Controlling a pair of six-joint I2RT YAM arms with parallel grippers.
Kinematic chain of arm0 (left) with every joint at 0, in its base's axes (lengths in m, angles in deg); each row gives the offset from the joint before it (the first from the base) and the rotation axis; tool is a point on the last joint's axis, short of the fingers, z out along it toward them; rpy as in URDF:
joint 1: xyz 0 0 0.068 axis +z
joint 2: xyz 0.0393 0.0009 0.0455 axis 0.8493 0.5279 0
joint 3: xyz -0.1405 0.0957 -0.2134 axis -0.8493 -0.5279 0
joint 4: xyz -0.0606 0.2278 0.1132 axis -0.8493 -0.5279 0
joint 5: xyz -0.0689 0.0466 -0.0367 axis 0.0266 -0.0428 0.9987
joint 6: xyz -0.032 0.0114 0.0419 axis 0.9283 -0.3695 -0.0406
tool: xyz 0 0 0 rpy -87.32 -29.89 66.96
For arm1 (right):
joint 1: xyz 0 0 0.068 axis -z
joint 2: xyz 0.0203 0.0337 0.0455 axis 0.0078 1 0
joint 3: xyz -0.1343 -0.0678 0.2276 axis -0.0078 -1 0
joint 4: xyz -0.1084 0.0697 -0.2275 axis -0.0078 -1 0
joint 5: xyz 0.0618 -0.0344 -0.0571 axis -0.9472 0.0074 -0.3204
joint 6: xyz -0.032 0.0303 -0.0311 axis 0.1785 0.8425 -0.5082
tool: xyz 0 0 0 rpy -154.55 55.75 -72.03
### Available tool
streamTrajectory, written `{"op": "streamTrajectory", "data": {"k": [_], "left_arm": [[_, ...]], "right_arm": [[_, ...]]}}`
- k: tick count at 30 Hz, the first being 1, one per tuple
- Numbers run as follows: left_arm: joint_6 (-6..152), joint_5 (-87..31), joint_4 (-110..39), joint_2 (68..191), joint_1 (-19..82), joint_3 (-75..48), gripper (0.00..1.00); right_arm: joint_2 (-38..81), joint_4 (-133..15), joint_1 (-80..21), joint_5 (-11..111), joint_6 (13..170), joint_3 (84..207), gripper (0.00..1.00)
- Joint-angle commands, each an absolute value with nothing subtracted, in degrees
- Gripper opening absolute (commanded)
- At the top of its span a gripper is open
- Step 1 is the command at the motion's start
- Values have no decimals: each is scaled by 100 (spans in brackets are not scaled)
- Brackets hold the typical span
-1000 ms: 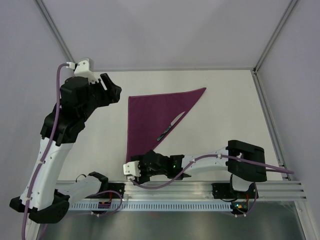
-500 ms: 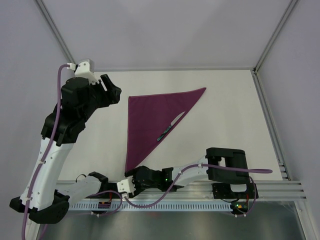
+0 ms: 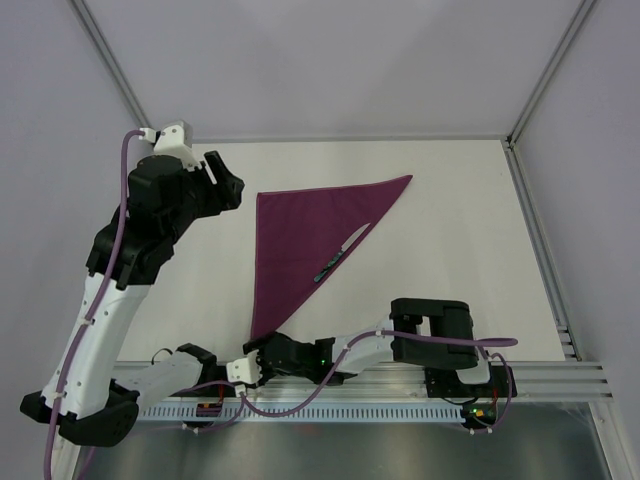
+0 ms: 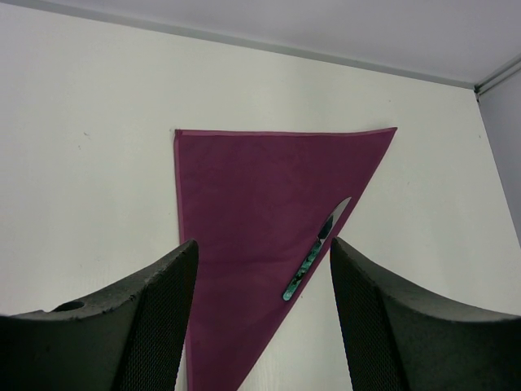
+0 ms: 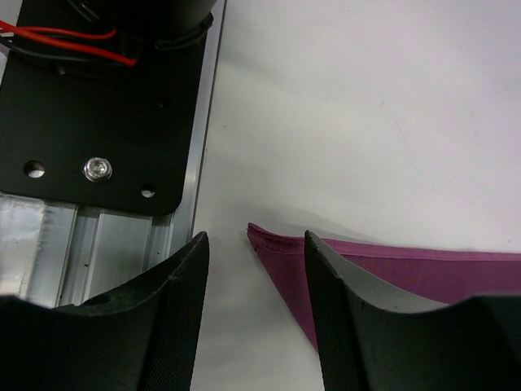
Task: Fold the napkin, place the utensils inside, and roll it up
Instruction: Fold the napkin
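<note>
The napkin point(image 3: 300, 235) lies folded into a dark magenta triangle with one point toward the near edge. One utensil point(image 3: 340, 254), a slim knife with a greenish handle, rests along its right slanted edge. From the left wrist I see the napkin point(image 4: 260, 183) and utensil point(image 4: 312, 254) ahead. My left gripper point(image 3: 226, 180) hovers open beside the napkin's far left corner, holding nothing point(image 4: 262, 244). My right gripper point(image 3: 257, 350) sits low at the napkin's near point; its jaws point(image 5: 254, 236) stand open with the napkin's corner point(image 5: 277, 248) between them, untouched.
An aluminium rail point(image 3: 400, 385) and the left arm's black base plate point(image 5: 98, 122) run along the near edge, just left of my right gripper. The white table point(image 3: 460, 250) is bounded by enclosure walls and a metal frame post point(image 3: 535, 230) on the right.
My right arm has folded and swung left and toward the near edge, bringing its gripper to the napkin's near point, with its jaws narrower. The left arm has hardly moved.
</note>
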State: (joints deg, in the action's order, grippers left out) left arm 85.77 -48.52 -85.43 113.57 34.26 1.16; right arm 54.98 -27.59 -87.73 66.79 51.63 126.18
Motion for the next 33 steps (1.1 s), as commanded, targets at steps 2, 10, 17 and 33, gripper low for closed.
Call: {"op": "streamTrajectory", "data": {"k": [2,10,17,33], "left_arm": [[8483,-4932,-8552,11387,3423,57,70],[8448,-4835,-8499,11387,3423,40,70],[8421,-4826,-8438,11405,3423,-22,70],[8298,-4809,-8332,11528,3484,13,71]], "right_arm": [[5646,-2290,-8816,6871,5054,12755,56],[5839,-2237,-8816,6986,4975,12781,45],[5874,-2210,-8816,7074,4905,12799,21],[5444,-3158,-8624,7057,5186,13563,0]]}}
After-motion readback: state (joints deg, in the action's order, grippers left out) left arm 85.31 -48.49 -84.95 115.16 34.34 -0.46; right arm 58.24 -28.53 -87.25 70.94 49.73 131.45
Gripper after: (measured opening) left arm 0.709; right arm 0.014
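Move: Just ahead of the right hand, and almost between its half-open fingers, lies the napkin's near corner: about 1 cm forward, 1 cm left and 2 cm below. The knife lies on the napkin some 23 cm ahead and 19 cm to the right of this hand; the left arm's base plate is about 8 cm back and 9 cm to the left. From the left hand the same corner is roughly 20 cm back, 3 cm left and 37 cm below. Closing its fingers from about half open to shut, the right hand eases about 1 cm forward and 1 cm down onto the napkin's near corner and pinches its tip. It then turns upward, lifting nearly 2 cm while drifting a good 1 cm left and slightly forward, keeping the pinch. The open, empty left hand sinks about 2 cm. ##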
